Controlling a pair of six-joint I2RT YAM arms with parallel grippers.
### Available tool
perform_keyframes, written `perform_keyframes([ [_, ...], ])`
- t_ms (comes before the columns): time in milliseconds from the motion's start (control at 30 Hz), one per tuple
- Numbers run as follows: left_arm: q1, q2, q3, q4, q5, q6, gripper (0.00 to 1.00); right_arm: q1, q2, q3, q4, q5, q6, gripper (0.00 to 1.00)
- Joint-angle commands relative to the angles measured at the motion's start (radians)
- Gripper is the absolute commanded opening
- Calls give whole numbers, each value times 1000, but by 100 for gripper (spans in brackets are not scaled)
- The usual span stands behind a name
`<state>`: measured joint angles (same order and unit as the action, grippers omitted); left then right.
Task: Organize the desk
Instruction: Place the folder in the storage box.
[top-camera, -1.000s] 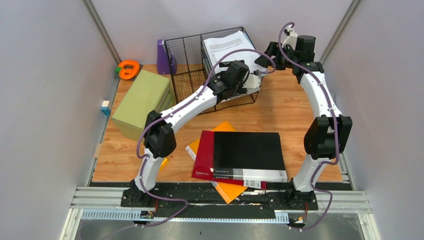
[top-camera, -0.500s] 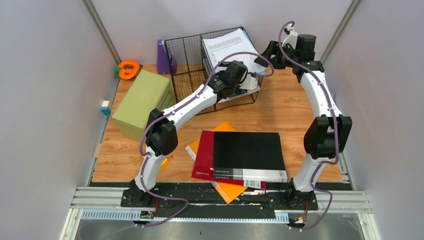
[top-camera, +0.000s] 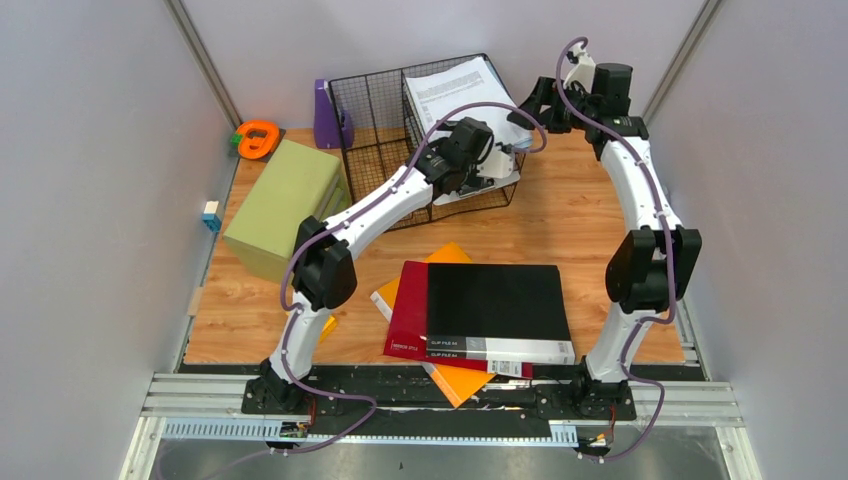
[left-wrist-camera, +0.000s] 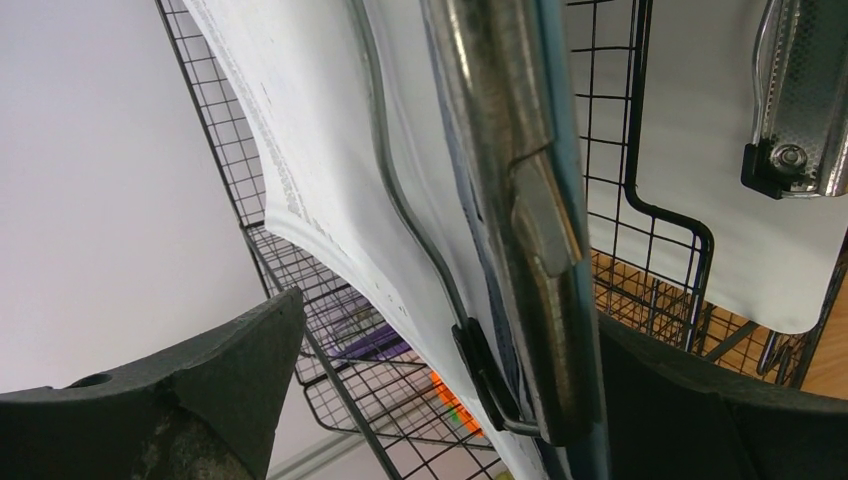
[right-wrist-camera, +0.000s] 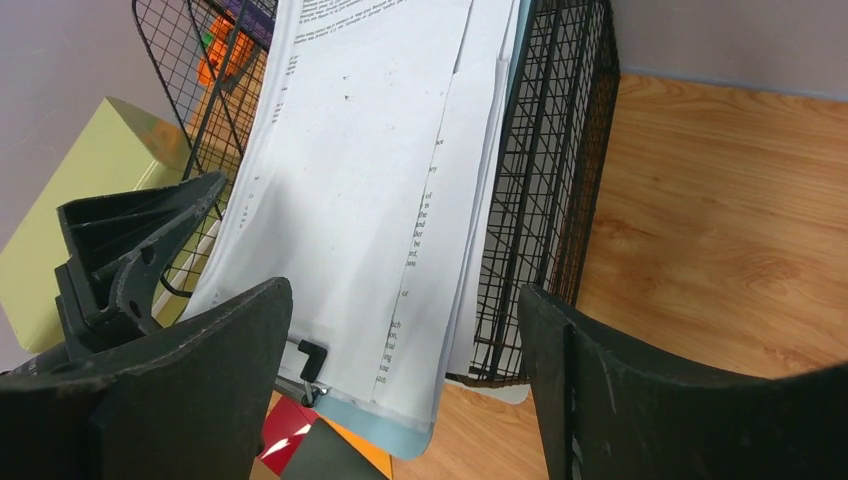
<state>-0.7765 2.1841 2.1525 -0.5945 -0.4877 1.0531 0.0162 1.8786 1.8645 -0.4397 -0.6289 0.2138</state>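
A light-blue clipboard with white printed sheets (top-camera: 455, 90) (right-wrist-camera: 370, 180) leans tilted in the black wire basket (top-camera: 375, 110) at the back of the desk (top-camera: 570, 210). Its clip end points toward the near side. My left gripper (top-camera: 497, 160) (left-wrist-camera: 450, 315) is open and straddles that end. The metal clip (left-wrist-camera: 520, 200) lies between the jaws, close to the right one. My right gripper (top-camera: 528, 108) (right-wrist-camera: 402, 292) is open beside the basket's right wall (right-wrist-camera: 545, 150). It faces the sheets from above without touching them.
A white clipboard (left-wrist-camera: 790, 100) rests against the basket's front. A black binder (top-camera: 495, 300), a red one (top-camera: 408, 310) and an orange folder (top-camera: 450, 380) lie stacked near the front. A green box (top-camera: 285, 205), a purple holder (top-camera: 325, 115) and an orange tape dispenser (top-camera: 257, 138) stand at the left.
My right gripper's jaws have widened and the arm has drawn back slightly. My left wrist has edged slightly left. The clipboard has barely shifted.
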Motion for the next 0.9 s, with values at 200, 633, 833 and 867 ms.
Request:
perform_keyframes([
  [200,19,-21,-29,38,16,-75,100,19,94,84,-30,-19,-38,82],
  [633,26,-59,-138,77,60,-162,100,95,135,70,-102,272,-242,65],
  [833,33,-79,-158,80,76,-173,100,112,148,48,-128,357,-302,59],
  [867,35,-82,-160,79,80,-175,100,118,148,39,-128,372,-311,59],
])
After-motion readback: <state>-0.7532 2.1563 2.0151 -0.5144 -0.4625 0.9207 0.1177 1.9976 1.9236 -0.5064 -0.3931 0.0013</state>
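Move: The clipboard being set in as the folder has its middle some 10 cm left of the right hand, level with it front to back and about 8 cm below; from the left hand, 7 cm ahead, 2 cm left and 4 cm below. The storage box's middle lies roughly 18 cm left of the right hand, 3 cm ahead and 15 cm below. The black folder is about 30 cm back, 6 cm left and 28 cm below. Right hand drops 6 cm onto the clipboard's right edge, narrowing its fingers, as the left lowers 3.5 cm. ##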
